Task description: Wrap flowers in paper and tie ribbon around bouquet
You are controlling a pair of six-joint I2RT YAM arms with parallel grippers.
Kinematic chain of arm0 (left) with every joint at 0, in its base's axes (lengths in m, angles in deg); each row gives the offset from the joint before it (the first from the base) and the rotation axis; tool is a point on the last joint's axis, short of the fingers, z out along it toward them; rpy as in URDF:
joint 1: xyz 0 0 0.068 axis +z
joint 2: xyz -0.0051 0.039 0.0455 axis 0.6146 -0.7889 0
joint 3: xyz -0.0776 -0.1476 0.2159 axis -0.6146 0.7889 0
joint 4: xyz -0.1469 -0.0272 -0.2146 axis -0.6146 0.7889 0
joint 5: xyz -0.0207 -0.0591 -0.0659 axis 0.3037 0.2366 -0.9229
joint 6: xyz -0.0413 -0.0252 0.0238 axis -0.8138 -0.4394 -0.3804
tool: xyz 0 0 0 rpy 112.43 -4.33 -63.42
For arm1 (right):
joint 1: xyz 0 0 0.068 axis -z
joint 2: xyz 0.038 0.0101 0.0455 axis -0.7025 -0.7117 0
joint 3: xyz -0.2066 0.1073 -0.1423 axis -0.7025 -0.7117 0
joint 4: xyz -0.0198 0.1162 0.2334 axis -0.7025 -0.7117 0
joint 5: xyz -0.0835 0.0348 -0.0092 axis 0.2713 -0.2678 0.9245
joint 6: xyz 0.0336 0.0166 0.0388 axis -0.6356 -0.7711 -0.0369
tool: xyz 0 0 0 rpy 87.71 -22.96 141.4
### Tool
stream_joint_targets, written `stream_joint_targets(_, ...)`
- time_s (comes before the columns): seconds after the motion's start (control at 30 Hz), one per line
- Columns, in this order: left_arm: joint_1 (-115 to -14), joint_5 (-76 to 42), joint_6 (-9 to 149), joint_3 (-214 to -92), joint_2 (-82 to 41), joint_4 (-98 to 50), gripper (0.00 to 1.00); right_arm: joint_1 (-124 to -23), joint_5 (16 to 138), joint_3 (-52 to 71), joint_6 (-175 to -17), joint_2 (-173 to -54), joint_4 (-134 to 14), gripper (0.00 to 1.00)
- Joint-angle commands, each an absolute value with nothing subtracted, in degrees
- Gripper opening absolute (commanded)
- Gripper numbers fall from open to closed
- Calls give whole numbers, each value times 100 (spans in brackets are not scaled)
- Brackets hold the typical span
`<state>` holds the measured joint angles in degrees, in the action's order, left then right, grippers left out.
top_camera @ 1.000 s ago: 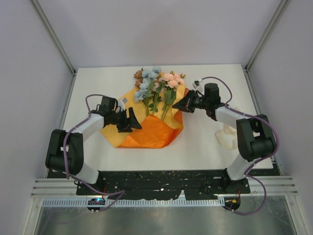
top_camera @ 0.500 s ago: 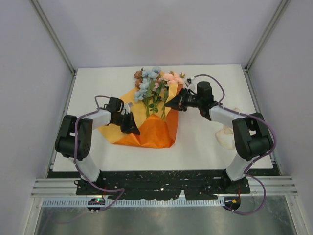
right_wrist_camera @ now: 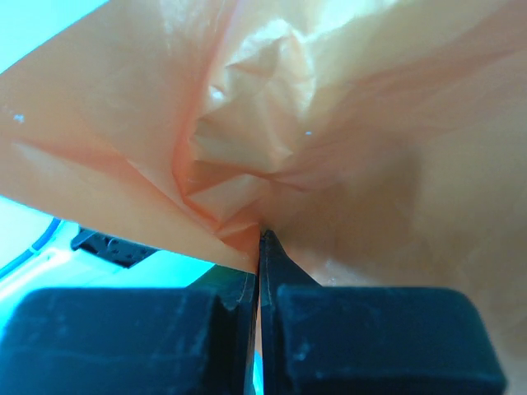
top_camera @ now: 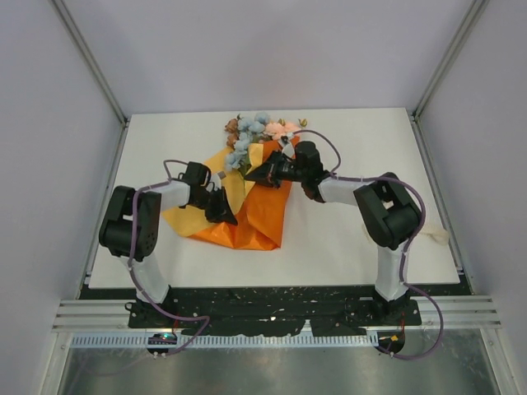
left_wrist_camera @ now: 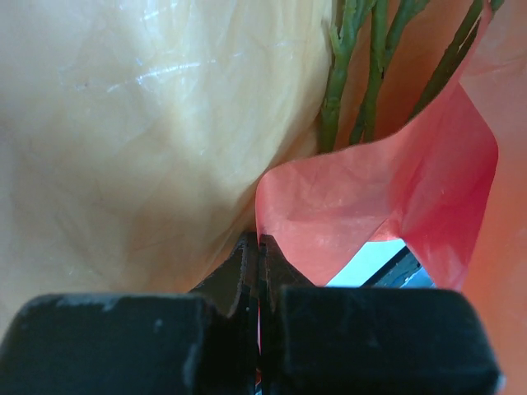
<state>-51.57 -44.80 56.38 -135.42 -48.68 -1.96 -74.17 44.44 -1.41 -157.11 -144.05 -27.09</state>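
The flowers point(top_camera: 257, 130) lie at the back of the table, blooms away from me, their green stems point(left_wrist_camera: 362, 74) running under the orange paper point(top_camera: 262, 216). The paper's right side is folded leftwards over the stems. My right gripper point(top_camera: 252, 175) is shut on that folded edge over the stems; in its wrist view the paper point(right_wrist_camera: 329, 123) bunches at the closed tips point(right_wrist_camera: 262, 240). My left gripper point(top_camera: 226, 211) is shut on the paper's left fold point(left_wrist_camera: 354, 206), a thin orange layer pinched between its fingers point(left_wrist_camera: 260, 245). A bit of cream ribbon point(top_camera: 436, 237) shows at the right edge, behind the right arm.
The white table point(top_camera: 354, 239) is walled by grey panels on three sides. The right arm point(top_camera: 387, 210) reaches across to the left, over the table's middle. A black perforated base plate point(top_camera: 272, 300) runs along the near edge.
The right gripper has pulled the paper's right side leftwards over the stems. The left gripper has moved in slightly and closed on the left fold.
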Motion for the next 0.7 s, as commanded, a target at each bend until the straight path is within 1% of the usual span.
stream_joint_targets(0.0, -5181, -4425, 5643, -13730, -4981, -395, 0, -7662, 4683, 358, -15956, -14757, -2124, 6)
stream_joint_targets(0.37, -5181, -4408, 5538, -13721, -5139, -535, 0, -8057, 4815, 736, -16378, -15811, -1580, 5)
stream_joint_targets(0.67, -5172, -4443, 5502, -13712, -5148, -562, 0, -8102, 4842, 920, -16519, -16541, -1193, 5)
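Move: Out over the bundle, the right hand holds the lifted flap of orange paper. The near left side of the wrap, where the flap is being taken, lies about 7 cm to its left, level fore and aft, and 13 cm below. The blue flowers are some 16 cm ahead of this hand and 2 cm left, the peach ones about 20 cm ahead and 8 cm right, both about 11 cm lower. From the left hand, that side of the wrap is 7 cm ahead and 3 cm left, at its height. Swinging down and to the left, the right hand keeps its pinch on the flap and lays it across the stems towards the left gripper. It sinks about 9 cm and goes some 6 cm left, the sideways travel easing as the drop goes on, while the fingers tip down a little. The left hand stays low and shut on the paper, holding its fold. ##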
